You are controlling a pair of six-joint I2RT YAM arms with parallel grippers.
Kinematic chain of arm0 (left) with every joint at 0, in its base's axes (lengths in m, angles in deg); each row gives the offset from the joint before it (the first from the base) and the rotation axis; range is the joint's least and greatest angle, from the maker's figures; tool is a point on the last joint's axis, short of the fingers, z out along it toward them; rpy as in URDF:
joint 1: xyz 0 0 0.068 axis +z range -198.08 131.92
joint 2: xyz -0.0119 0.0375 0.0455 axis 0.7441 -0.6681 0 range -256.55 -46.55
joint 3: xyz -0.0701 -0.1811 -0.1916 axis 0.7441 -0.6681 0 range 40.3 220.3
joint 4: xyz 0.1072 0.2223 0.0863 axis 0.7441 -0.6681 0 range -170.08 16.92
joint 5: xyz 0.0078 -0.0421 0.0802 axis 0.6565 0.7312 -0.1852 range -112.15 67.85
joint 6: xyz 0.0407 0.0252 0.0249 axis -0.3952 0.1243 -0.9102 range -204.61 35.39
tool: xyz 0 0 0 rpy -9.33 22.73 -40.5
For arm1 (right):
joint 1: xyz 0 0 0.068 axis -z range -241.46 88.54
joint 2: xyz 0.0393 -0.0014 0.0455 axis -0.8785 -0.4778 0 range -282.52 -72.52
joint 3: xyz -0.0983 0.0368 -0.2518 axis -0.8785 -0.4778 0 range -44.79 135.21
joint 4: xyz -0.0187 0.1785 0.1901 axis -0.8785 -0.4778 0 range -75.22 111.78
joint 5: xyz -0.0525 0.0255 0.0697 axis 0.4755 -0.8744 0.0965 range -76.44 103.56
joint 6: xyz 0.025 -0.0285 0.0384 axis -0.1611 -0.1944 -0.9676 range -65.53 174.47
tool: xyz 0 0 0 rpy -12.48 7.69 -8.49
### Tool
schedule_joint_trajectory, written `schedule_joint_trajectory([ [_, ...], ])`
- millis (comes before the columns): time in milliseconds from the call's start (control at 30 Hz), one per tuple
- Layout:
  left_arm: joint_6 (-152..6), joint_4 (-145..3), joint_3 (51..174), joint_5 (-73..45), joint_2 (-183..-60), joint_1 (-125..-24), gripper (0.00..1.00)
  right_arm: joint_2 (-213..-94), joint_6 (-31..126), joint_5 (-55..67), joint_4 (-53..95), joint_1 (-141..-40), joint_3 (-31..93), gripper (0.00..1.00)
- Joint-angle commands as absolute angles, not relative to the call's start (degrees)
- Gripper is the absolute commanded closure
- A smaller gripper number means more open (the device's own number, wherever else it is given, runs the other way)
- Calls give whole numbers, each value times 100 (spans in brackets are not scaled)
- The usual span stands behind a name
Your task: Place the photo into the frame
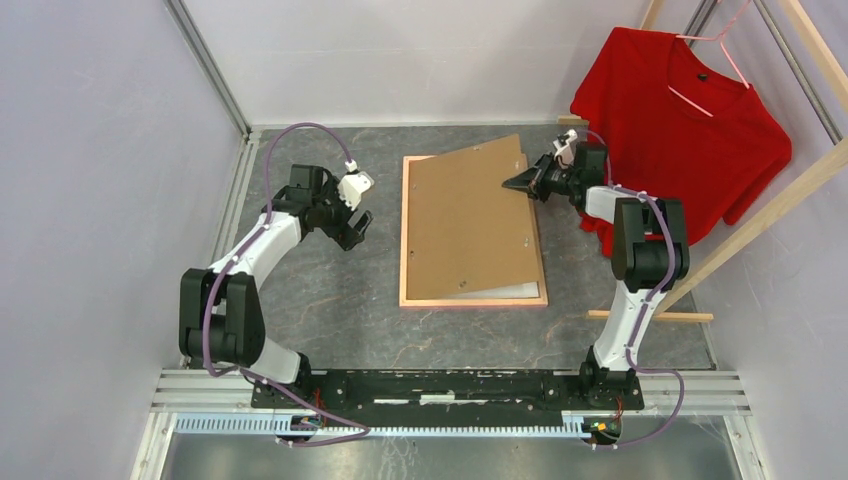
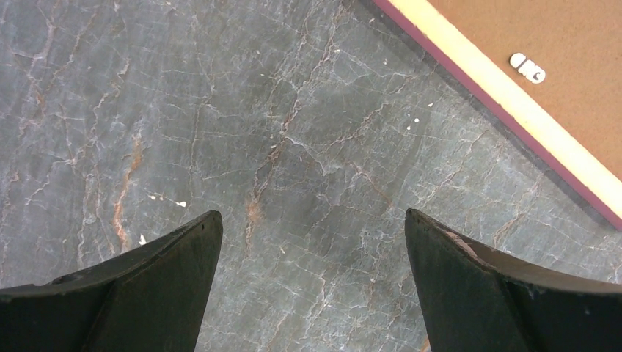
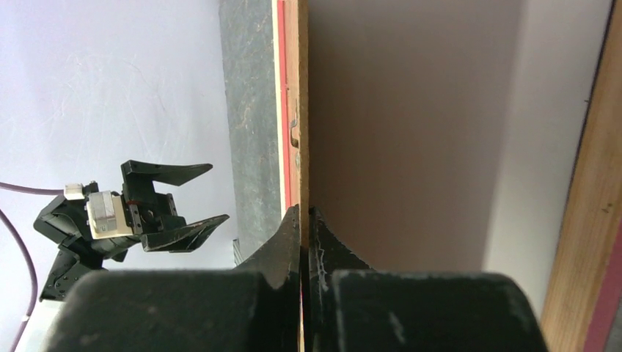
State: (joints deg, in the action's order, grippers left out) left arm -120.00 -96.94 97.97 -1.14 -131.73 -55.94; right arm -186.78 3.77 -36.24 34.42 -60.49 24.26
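The frame lies face down in the middle of the table, with its light wood rim up and a pink edge. A brown backing board rests askew over it, its right side raised. My right gripper is shut on that board's right edge, one finger on each face. A pale sheet shows under the board at the near right. I cannot tell whether it is the photo, and no printed picture shows. My left gripper hangs open over bare table, left of the frame.
A red shirt on a pink hanger hangs from a wooden rack at the back right, close behind my right arm. The rack's foot lies on the table by the right arm. Walls close in the left and back sides.
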Motion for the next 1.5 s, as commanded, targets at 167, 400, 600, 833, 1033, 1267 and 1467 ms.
schedule_joint_trajectory([
  [167,-12204,-9584,9813,-205,-13325,-5617,0,-18306,835,-2818,3212,-6736,2028,85],
  [400,-12223,-9507,9774,-524,-13374,-5617,0,-18038,1442,-1824,2442,-7250,2163,41],
  [600,-12218,-9507,9761,-607,-13439,-5612,0,-17876,2151,-1086,1224,-7452,2690,2],
  [833,-12142,-9500,9815,-784,-13542,-5611,0,-17651,2651,-364,393,-7716,3086,2],
  [1033,-12148,-9497,9743,-824,-13566,-5613,0,-17550,3179,441,-410,-7933,3684,2],
  [1267,-12028,-9536,9798,-767,-13628,-5612,0,-16938,3359,1024,-169,-7921,3665,2],
  [1467,-11906,-9578,9881,-584,-13684,-5610,0,-16806,1823,-1702,2426,-7153,2059,2],
])
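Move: Held by its right edge in the right fingers, the backing board has its middle about 9 cm back, 8 cm left and 4 cm below that hand. The frame meant to take it has its middle roughly 11 cm back, 8 cm left and 7 cm lower; the frame's right bar is about 11 cm back and 6 cm to the right. From the left hand, the frame's middle is some 23 cm right, 2 cm ahead and 7 cm below. Lowering the board's raised right edge into the frame, the right hand sweeps about 6 cm left, 5 cm back and 5 cm down, opening wide and letting go along the way. It then climbs some 11 cm clear, drifting slightly right and forward, while the wrist rolls about 45 degrees to turn the fingers downward. The left hand, still open and empty, sinks 3 cm and edges left beside the frame. ##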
